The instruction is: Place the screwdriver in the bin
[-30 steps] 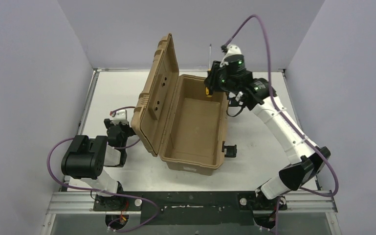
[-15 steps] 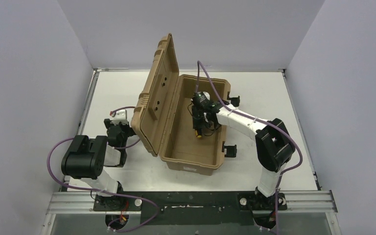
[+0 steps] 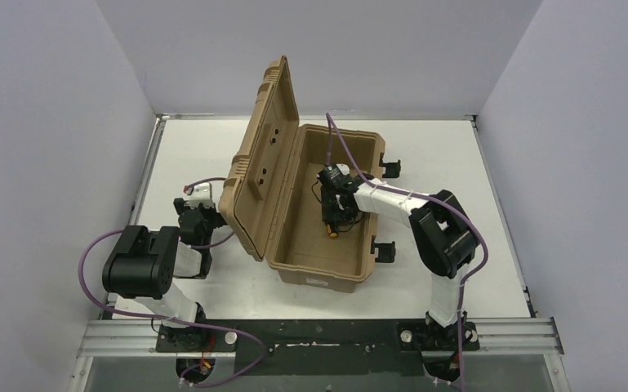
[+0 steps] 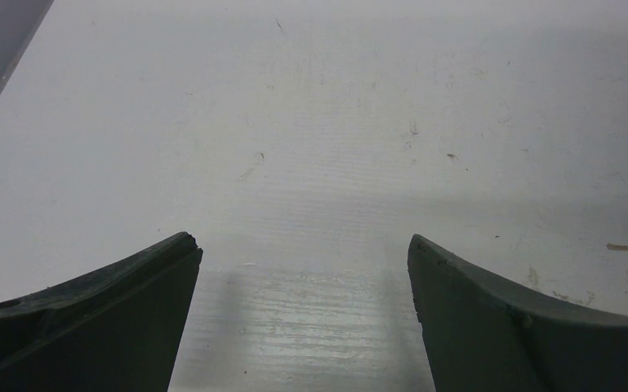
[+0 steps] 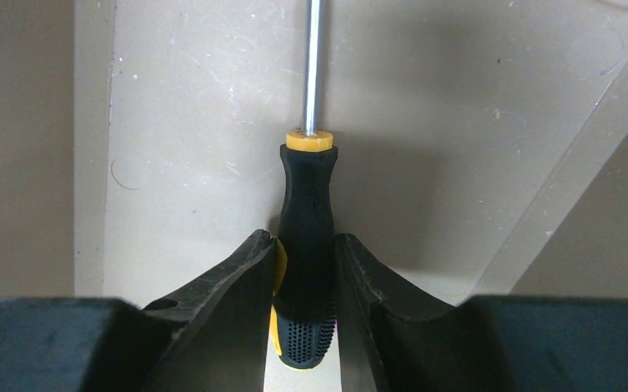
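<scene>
The tan bin (image 3: 320, 278) stands open on the table, its lid (image 3: 263, 163) raised on the left. My right gripper (image 3: 334, 214) reaches down inside the bin, shut on the screwdriver (image 3: 332, 233), low over the floor. In the right wrist view the gripper (image 5: 304, 245) clamps the black-and-yellow handle of the screwdriver (image 5: 306, 212), the silver shaft pointing away over the bin floor (image 5: 196, 163). My left gripper (image 3: 193, 219) rests left of the lid. It is open and empty over bare table in the left wrist view (image 4: 302, 245).
Black latches stick out on the bin's right side at the front (image 3: 383, 250) and the back (image 3: 390, 167). The white table (image 3: 457, 171) is walled by grey panels on three sides. The raised lid stands between the two arms.
My right arm came from above the bin's far rim down into the bin with the screwdriver, then moved slightly toward the near side. The left arm has not moved.
</scene>
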Motion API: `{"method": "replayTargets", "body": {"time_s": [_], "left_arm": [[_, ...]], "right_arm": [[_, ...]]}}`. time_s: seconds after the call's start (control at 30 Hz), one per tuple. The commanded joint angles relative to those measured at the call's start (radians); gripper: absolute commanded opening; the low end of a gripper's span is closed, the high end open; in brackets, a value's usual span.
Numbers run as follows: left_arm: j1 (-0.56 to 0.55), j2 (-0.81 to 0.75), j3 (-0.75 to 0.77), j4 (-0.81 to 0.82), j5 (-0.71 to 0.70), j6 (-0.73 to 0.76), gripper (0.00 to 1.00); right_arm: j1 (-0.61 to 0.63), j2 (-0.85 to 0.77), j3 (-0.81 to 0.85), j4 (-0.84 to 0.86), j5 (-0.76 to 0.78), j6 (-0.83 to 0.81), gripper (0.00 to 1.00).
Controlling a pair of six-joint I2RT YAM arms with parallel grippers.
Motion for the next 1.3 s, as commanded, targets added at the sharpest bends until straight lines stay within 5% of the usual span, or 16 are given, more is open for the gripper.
{"method": "replayTargets", "body": {"time_s": [0.0,0.13,0.33,0.57,0.83,1.03,1.27], "left_arm": [[-0.003,-0.009,0.02,0.045,-0.009,-0.008,0.97],[-0.003,-0.007,0.02,0.045,-0.008,-0.009,0.97],[-0.002,-0.008,0.02,0.045,-0.008,-0.008,0.97],[-0.003,-0.008,0.02,0.045,-0.008,-0.009,0.97],[-0.003,-0.008,0.02,0.044,-0.008,-0.009,0.97],[-0.004,-0.009,0.02,0.044,-0.008,-0.008,0.97],[-0.004,-0.008,0.02,0.044,-0.008,-0.008,0.97]], "right_arm": [[0.002,-0.036,0.039,0.007,0.045,0.018,0.35],[0.003,-0.085,0.079,-0.034,0.064,0.015,0.56],[-0.005,-0.185,0.21,-0.083,0.113,-0.067,0.71],[-0.083,-0.373,0.213,0.028,0.159,-0.251,1.0],[-0.415,-0.684,-0.142,0.262,0.209,-0.312,1.0],[-0.663,-0.817,-0.477,0.475,0.027,-0.394,1.0],[-0.762,-0.812,-0.795,0.706,-0.14,-0.382,1.0]]}}
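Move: The screwdriver is already down in the bin, its handle between the right fingers and its middle about 5 cm ahead of the right hand and 1 cm to its left. The bin's right rim stands some 13 cm to this hand's right, roughly 3 cm farther out and 10 cm higher; the nearer latch is about 14 cm right and 7 cm back. The screwdriver lies roughly 36 cm to the left hand's right, about level with it fore and aft. The right hand stays low in the bin while its fingers start to open and let go of the screwdriver's handle, then rises steeply with a little forward, spreading the fingers fully and tipping them up from near-vertical by about 45 degrees. Some 25 cm up it swings right, turning clockwise, passes over the bin's right wall and sinks again beyond it with a small draw back, ending about 29 cm to the right over the bare table. ##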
